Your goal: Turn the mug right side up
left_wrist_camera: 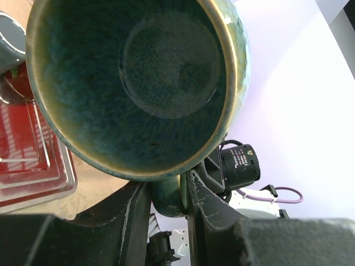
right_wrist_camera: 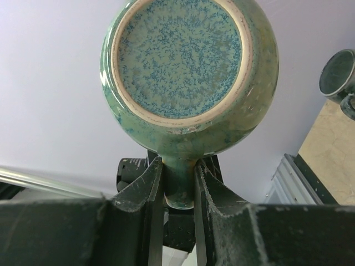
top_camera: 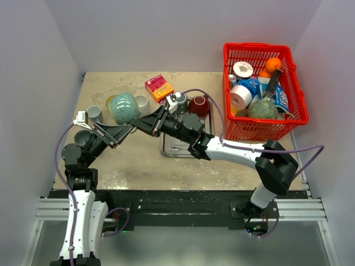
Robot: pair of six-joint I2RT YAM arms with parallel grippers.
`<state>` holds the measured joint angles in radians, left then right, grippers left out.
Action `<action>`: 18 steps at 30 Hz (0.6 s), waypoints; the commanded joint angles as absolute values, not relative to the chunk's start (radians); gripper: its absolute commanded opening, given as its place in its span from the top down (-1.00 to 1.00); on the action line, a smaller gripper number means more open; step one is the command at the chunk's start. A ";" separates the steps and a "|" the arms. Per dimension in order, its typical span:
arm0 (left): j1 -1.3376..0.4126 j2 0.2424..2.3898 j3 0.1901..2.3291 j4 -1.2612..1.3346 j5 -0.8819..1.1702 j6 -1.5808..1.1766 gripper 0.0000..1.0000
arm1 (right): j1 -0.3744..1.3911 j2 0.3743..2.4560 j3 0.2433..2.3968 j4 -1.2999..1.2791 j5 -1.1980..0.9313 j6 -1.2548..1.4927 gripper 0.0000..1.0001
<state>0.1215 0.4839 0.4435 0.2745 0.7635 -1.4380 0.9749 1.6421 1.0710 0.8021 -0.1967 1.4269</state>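
The green speckled mug (top_camera: 123,107) hangs above the table's left part, tipped on its side, with both grippers on its handle. In the left wrist view its dark glazed inside (left_wrist_camera: 138,83) faces the camera, and my left gripper (left_wrist_camera: 166,191) is shut on the handle (left_wrist_camera: 166,199). In the right wrist view the mug's round base (right_wrist_camera: 180,58) faces the camera, and my right gripper (right_wrist_camera: 177,174) is shut on the same handle (right_wrist_camera: 178,185). From above, my left gripper (top_camera: 127,129) and my right gripper (top_camera: 145,123) meet just under the mug.
A metal tray (top_camera: 166,149) lies mid-table with a dark red cup (top_camera: 198,105) at its far end. A pink box (top_camera: 159,87) and grey cups (top_camera: 93,112) stand nearby. A red basket (top_camera: 260,130) full of several items stands at the right. White walls close in on the left and the back.
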 commanded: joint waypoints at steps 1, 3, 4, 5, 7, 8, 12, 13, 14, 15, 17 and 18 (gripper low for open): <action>0.124 0.485 0.500 0.316 0.706 -1.355 1.00 | 0.989 1.552 1.100 0.905 -0.227 1.388 1.00; 0.124 0.491 0.529 0.278 0.698 -1.310 1.00 | 0.994 1.536 1.144 0.706 -0.226 1.282 0.98; 0.126 0.494 0.541 0.264 0.698 -1.292 1.00 | 1.006 1.529 1.170 0.618 -0.195 1.241 0.92; 0.124 0.497 0.554 0.247 0.693 -1.272 1.00 | 1.014 1.525 1.219 0.538 -0.172 1.206 0.88; 0.123 0.499 0.586 0.204 0.684 -1.223 1.00 | 1.025 1.514 1.249 0.384 -0.102 1.146 0.67; 0.124 0.500 0.597 0.195 0.684 -1.209 1.00 | 1.025 1.511 1.267 0.341 -0.083 1.137 0.56; 0.124 0.509 0.656 0.121 0.677 -1.128 1.00 | 1.023 1.497 1.246 0.269 -0.018 1.144 -0.08; 0.124 0.509 0.664 0.109 0.676 -1.114 1.00 | 1.025 1.496 1.238 0.268 -0.014 1.147 -0.13; 0.124 0.508 0.675 0.104 0.675 -1.106 1.00 | 1.025 1.496 1.227 0.268 -0.006 1.152 -0.18; 0.124 0.506 0.676 0.104 0.675 -1.101 1.00 | 1.025 1.494 1.221 0.268 -0.003 1.158 -0.30; 0.123 0.502 0.683 0.110 0.680 -1.098 1.00 | 1.025 1.488 1.203 0.273 0.011 1.169 -0.39; 0.124 0.502 0.686 0.104 0.677 -1.091 1.00 | 1.025 1.485 1.198 0.270 0.020 1.175 -0.46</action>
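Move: Both hands hold the green mug's handle, the mug lying sideways in the air with its mouth towards the left gripper. Its body is some 6 cm ahead and 3 cm left of the left hand, about 6 cm ahead and 4 cm left of the right, level with both. On the table some 24 cm below, the yellow mug lies 17 cm ahead and 10 cm left of the left hand, the white mug 18 cm straight ahead of it. Tipping its fingertips down by some 15 degrees while almost on the spot, the right hand turns with the handle still pinched, then opens wide, lets go and eases barely 1 cm to the right. The left hand keeps its pinch on the handle, rolls about 10 degrees with its left side rising, dips slightly, then lifts and shifts forward and left by about 1 cm each. ##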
